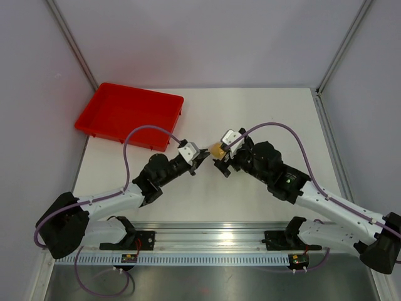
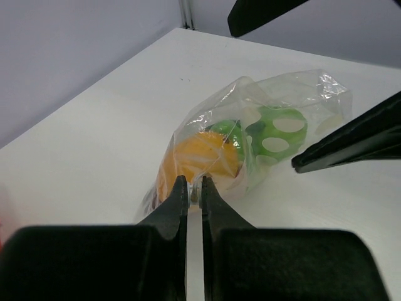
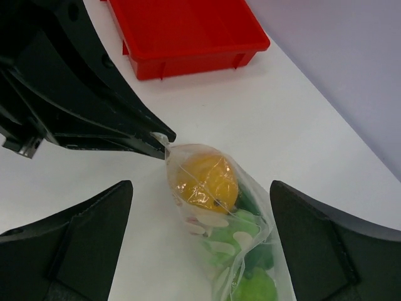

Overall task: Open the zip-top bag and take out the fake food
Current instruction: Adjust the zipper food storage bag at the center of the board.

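Observation:
The zip-top bag (image 3: 273,251) is clear and crinkled, and it lies between my two grippers near the table's middle (image 1: 217,150). Through the plastic the fake food shows: a round yellow piece (image 3: 205,180) and several green pieces (image 3: 254,291), one with white spots (image 2: 276,135). My left gripper (image 2: 193,183) is shut on the bag's edge beside the yellow piece, and its pinching tips also show in the right wrist view (image 3: 164,139). My right gripper (image 3: 200,188) stands wide open, one finger on each side of the bag, touching nothing.
A red tray (image 1: 128,113) (image 3: 188,31) with nothing in it sits at the table's back left, also seen behind the left arm. Grey walls enclose the white table (image 1: 276,113) on three sides.

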Available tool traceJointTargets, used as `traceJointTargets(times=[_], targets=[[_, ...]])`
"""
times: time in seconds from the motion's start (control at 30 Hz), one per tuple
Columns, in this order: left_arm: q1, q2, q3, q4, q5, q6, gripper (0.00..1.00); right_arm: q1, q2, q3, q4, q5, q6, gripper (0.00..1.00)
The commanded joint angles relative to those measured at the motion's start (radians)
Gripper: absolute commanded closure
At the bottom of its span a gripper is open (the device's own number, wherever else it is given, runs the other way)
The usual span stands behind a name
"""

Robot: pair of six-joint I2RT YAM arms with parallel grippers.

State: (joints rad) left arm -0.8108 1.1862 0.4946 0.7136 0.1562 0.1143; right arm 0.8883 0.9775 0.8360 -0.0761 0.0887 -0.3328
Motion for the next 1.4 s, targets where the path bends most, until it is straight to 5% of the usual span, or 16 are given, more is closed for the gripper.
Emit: traceJointTargets(times=[0.0, 0.8, 0.87, 0.93, 1.07, 1.17, 1.37], targets=[[0.012, -0.034, -0.011, 0.121, 0.028, -0.030, 1.00, -0.005, 0.050, -0.003, 0.024, 0.008, -0.143, 0.02], [0.013, -0.046, -0.019, 0.132, 0.082, -0.033, 1.00, -0.003, 0.185, 0.043, 0.065, 0.020, -0.112, 0.26], [0.013, -0.046, -0.019, 0.130, 0.083, -0.034, 1.00, -0.005, 0.179, 0.038, 0.064, 0.019, -0.104, 0.35], [0.013, -0.045, -0.019, 0.130, 0.082, -0.034, 1.00, -0.003, 0.179, 0.037, 0.104, 0.019, -0.100, 0.59], [0.013, -0.046, -0.021, 0.129, 0.080, -0.031, 1.00, -0.005, 0.187, 0.043, 0.104, 0.025, -0.081, 0.89], [0.013, -0.046, -0.021, 0.127, 0.075, -0.030, 1.00, -0.005, 0.187, 0.041, 0.104, 0.023, -0.068, 0.98], [0.013, -0.039, -0.019, 0.127, 0.071, -0.030, 1.00, -0.005, 0.152, 0.017, 0.133, 0.049, -0.035, 1.00]])
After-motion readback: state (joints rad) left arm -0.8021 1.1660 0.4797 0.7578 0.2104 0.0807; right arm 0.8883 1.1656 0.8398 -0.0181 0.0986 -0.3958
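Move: The free part of the bag's mouth edge lies about 3 cm ahead of the wide-open right hand, 3 cm to its left and 6 cm lower; from the left hand, already pinching that edge, it is 1 cm ahead, 2 cm right, about level. From the right hand, the orange food is about 6 cm ahead, 3 cm left and 9 cm down, the green food 4 cm ahead, 3 cm right and 11 cm down. Right hand drops about 5 cm, easing forward-left, and closes on the bag's edge beside the still-pinching left fingertips. ##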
